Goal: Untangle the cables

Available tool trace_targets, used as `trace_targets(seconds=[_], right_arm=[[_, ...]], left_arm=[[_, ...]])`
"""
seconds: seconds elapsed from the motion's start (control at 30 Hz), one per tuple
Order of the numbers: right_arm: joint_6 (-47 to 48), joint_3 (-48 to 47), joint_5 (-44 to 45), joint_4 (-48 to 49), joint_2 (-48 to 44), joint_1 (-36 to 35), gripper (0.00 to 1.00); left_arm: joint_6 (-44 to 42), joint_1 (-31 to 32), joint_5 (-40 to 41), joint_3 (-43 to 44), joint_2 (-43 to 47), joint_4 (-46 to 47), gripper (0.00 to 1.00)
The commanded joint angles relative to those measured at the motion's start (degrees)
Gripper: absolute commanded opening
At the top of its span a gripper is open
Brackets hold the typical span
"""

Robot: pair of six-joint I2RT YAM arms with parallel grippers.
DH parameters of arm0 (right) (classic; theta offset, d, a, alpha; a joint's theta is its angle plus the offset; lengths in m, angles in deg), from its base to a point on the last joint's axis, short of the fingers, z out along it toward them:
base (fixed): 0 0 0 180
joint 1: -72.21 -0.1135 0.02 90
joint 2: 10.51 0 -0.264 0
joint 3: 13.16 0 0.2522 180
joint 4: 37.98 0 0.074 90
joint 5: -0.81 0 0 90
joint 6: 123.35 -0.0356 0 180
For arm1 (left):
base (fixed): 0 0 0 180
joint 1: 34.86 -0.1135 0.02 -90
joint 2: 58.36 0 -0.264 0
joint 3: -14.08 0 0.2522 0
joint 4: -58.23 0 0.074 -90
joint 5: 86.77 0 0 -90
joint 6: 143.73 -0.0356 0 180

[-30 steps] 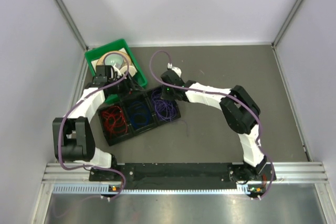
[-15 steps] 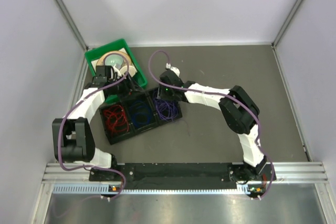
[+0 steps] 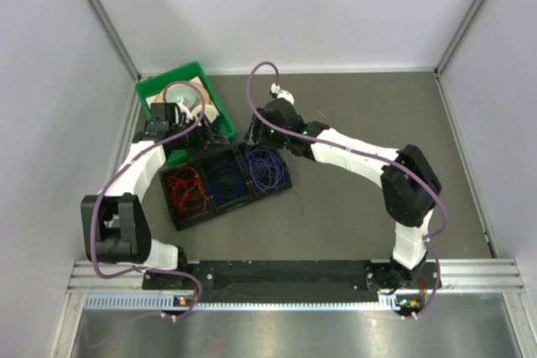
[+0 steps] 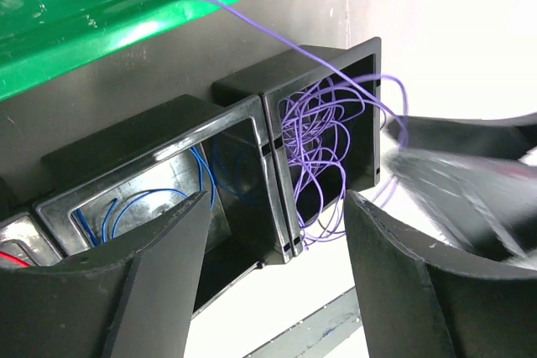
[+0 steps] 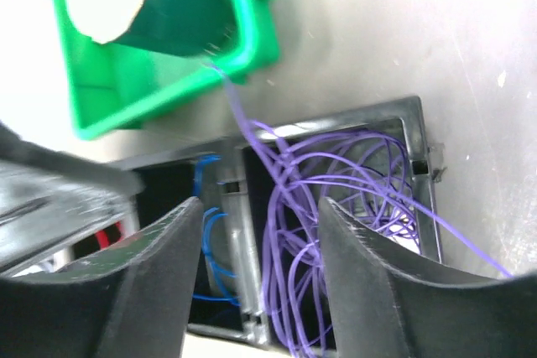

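Note:
A black three-compartment tray (image 3: pixel 236 207) holds the cables apart by colour: red (image 3: pixel 183 190), blue (image 3: pixel 222 180) and purple (image 3: pixel 267 167). My right gripper (image 3: pixel 254 138) hovers open just above the purple coil (image 5: pixel 336 182), and strands show between its fingers (image 5: pixel 159 278) without being pinched. One purple strand (image 5: pixel 231 98) runs from the coil up to the corner of the green bin (image 5: pixel 168 90). My left gripper (image 4: pixel 273 266) stands open and empty over the tray's far side, facing the purple cables (image 4: pixel 323 136) and blue cables (image 4: pixel 168 207).
The green bin (image 3: pixel 159 90) with a cup and dishes sits at the back left, near the tray. Grey walls close in both sides and the back. The right arm's mauve hose (image 3: pixel 256 81) arches above the tray.
My right gripper has opened and risen over the purple compartment, leaving the purple cables in the tray. The left arm has barely moved.

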Motion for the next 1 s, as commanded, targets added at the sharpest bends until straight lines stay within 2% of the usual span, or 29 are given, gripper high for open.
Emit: trace_targets(seconds=[0.0,0.23,0.4,0.53,0.6,0.67,0.87,0.97], right_arm=[[2.8,-0.6,2.8,-0.3,-4.6,-0.4,0.64],[4.8,0.0,3.4,-3.4,-5.4,-0.2,0.88],[4.8,1.0,3.0,-4.7,-6.0,-0.2,0.89],[3.4,6.9,2.0,-1.5,-10.1,0.9,0.89],[2.7,8.8,-1.6,0.3,-10.8,2.3,0.91],[2.2,9.9,-7.7,3.3,-10.3,3.1,0.91],[1.2,7.1,-16.1,6.3,-7.1,3.5,0.90],[1.3,8.1,-14.1,6.2,-8.4,3.6,0.90]], left_arm=[[-0.9,-0.2,0.2,2.3,1.4,0.4,0.70],[-1.4,-0.3,0.1,2.0,1.6,0.5,0.70],[-1.3,-0.3,-0.4,2.0,1.2,0.7,0.70],[-0.9,-0.1,-1.1,2.8,0.2,1.6,0.71],[-0.4,-0.1,-0.1,3.7,-1.3,1.5,0.71],[0.0,2.4,0.7,5.2,-2.9,2.2,0.71],[2.0,6.2,3.4,7.9,-6.6,4.5,0.71],[1.9,8.9,7.2,11.7,-10.7,2.1,0.70]])
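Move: The heap of purple cable, in the right-hand compartment of the black tray, lies about 4 cm to the right of the right hand, 5 cm back and 9 cm below; one strand runs to the green bin, whose middle is some 18 cm left and 8 cm ahead. The blue cable is 8 cm left and 9 cm back of the right hand. From the left hand the purple heap is about 12 cm right, 4 cm back and 9 cm down. Just clear of the purple heap, with a loop of cable still caught about its fingers, the right hand opens from half to nearly full, first rising 2 to 3 cm, then sinking about 4 cm while drawing back and right over the compartment, and finally swinging slightly left and up with a small counter-clockwise turn. The left hand waits, fingers open, then late on slides about 4 cm right and forward towards the purple cable and the right gripper, touching nothing yet. ##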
